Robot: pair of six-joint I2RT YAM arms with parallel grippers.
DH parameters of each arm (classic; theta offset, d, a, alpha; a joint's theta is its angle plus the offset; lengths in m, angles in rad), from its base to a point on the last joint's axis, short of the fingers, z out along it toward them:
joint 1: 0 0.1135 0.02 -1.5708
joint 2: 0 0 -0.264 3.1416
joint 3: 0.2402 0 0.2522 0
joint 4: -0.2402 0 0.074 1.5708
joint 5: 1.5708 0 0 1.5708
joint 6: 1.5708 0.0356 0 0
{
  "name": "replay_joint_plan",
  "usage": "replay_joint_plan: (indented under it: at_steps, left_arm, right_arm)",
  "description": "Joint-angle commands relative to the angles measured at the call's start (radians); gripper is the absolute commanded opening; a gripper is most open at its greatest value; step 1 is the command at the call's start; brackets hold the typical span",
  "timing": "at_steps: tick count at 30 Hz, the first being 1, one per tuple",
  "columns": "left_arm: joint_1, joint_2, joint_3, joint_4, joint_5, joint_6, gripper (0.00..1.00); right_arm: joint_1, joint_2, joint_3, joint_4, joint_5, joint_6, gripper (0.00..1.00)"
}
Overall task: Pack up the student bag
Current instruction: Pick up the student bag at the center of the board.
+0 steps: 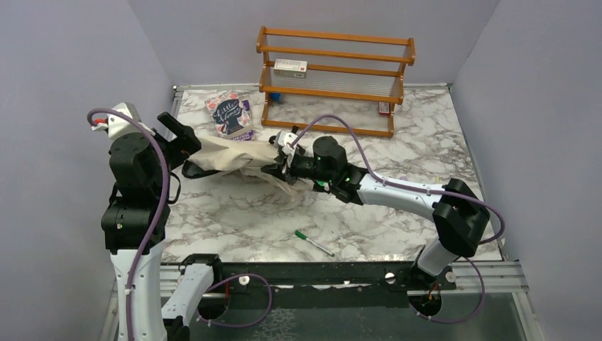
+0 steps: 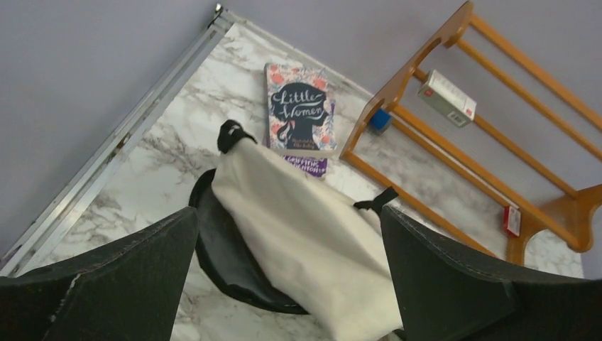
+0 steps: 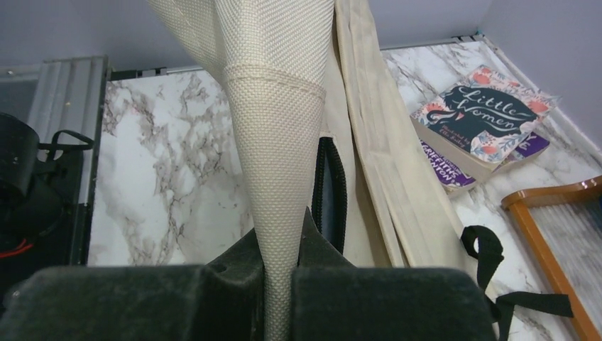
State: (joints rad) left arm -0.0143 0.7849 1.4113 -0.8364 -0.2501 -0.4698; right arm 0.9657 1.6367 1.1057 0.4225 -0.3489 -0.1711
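Observation:
The student bag (image 1: 231, 156), cream canvas with black straps and dark lining, is held up over the marble table between both arms. My right gripper (image 1: 282, 168) is shut on a fold of its canvas (image 3: 277, 142), pinching the fabric between its fingers (image 3: 278, 249). Beside the bag's left end is my left gripper (image 1: 186, 144), which stands wide open and holds nothing. In the left wrist view the bag (image 2: 305, 227) and its dark open rim (image 2: 220, 256) show below and between those fingers (image 2: 289, 217).
A "Little Women" book (image 1: 228, 114) lies on a purple book behind the bag. A wooden rack (image 1: 334, 78) at the back holds a small white box (image 1: 290, 67). A green-capped pen (image 1: 313, 243) lies near the front edge. Grey walls close in on both sides.

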Motion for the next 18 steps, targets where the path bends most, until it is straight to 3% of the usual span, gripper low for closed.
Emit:
replay_joint_plan:
  at_steps: [1, 6, 18]
  left_arm:
    - [0.005, -0.006, -0.038, -0.077, -0.006, -0.014, 0.99]
    - [0.005, -0.009, -0.086, -0.078, -0.007, -0.112, 0.99]
    - [0.006, 0.073, -0.160, -0.097, 0.053, -0.567, 0.99]
  right_arm:
    - [-0.049, -0.068, -0.040, 0.165, -0.064, 0.161, 0.01]
    - [-0.062, -0.071, -0.090, 0.243, -0.093, 0.231, 0.00]
    - [-0.062, -0.060, -0.176, 0.356, -0.159, 0.199, 0.01]
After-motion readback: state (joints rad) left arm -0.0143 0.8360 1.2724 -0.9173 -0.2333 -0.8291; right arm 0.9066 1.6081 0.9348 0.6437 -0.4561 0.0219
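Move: Below and ahead of the open left hand, the student bag hangs sideways, its middle about 10 cm farther out, 12 cm to the right and 25 cm lower. The books lie some 40 cm straight ahead at table level. The shut right hand already grips the bag, whose middle is roughly 9 cm ahead, 8 cm left and 9 cm lower; the green pen lies about 10 cm back, 12 cm right and 24 cm below. Sinking about 8 cm towards the bag's black-rimmed open end, the left hand keeps its fingers wide and late on edges slightly forward and right, rolling some 20 degrees so its left side drops while the fingertips tip down. The right hand keeps its pinch on the cloth, easing about 2 cm right and slightly down with a small roll. ##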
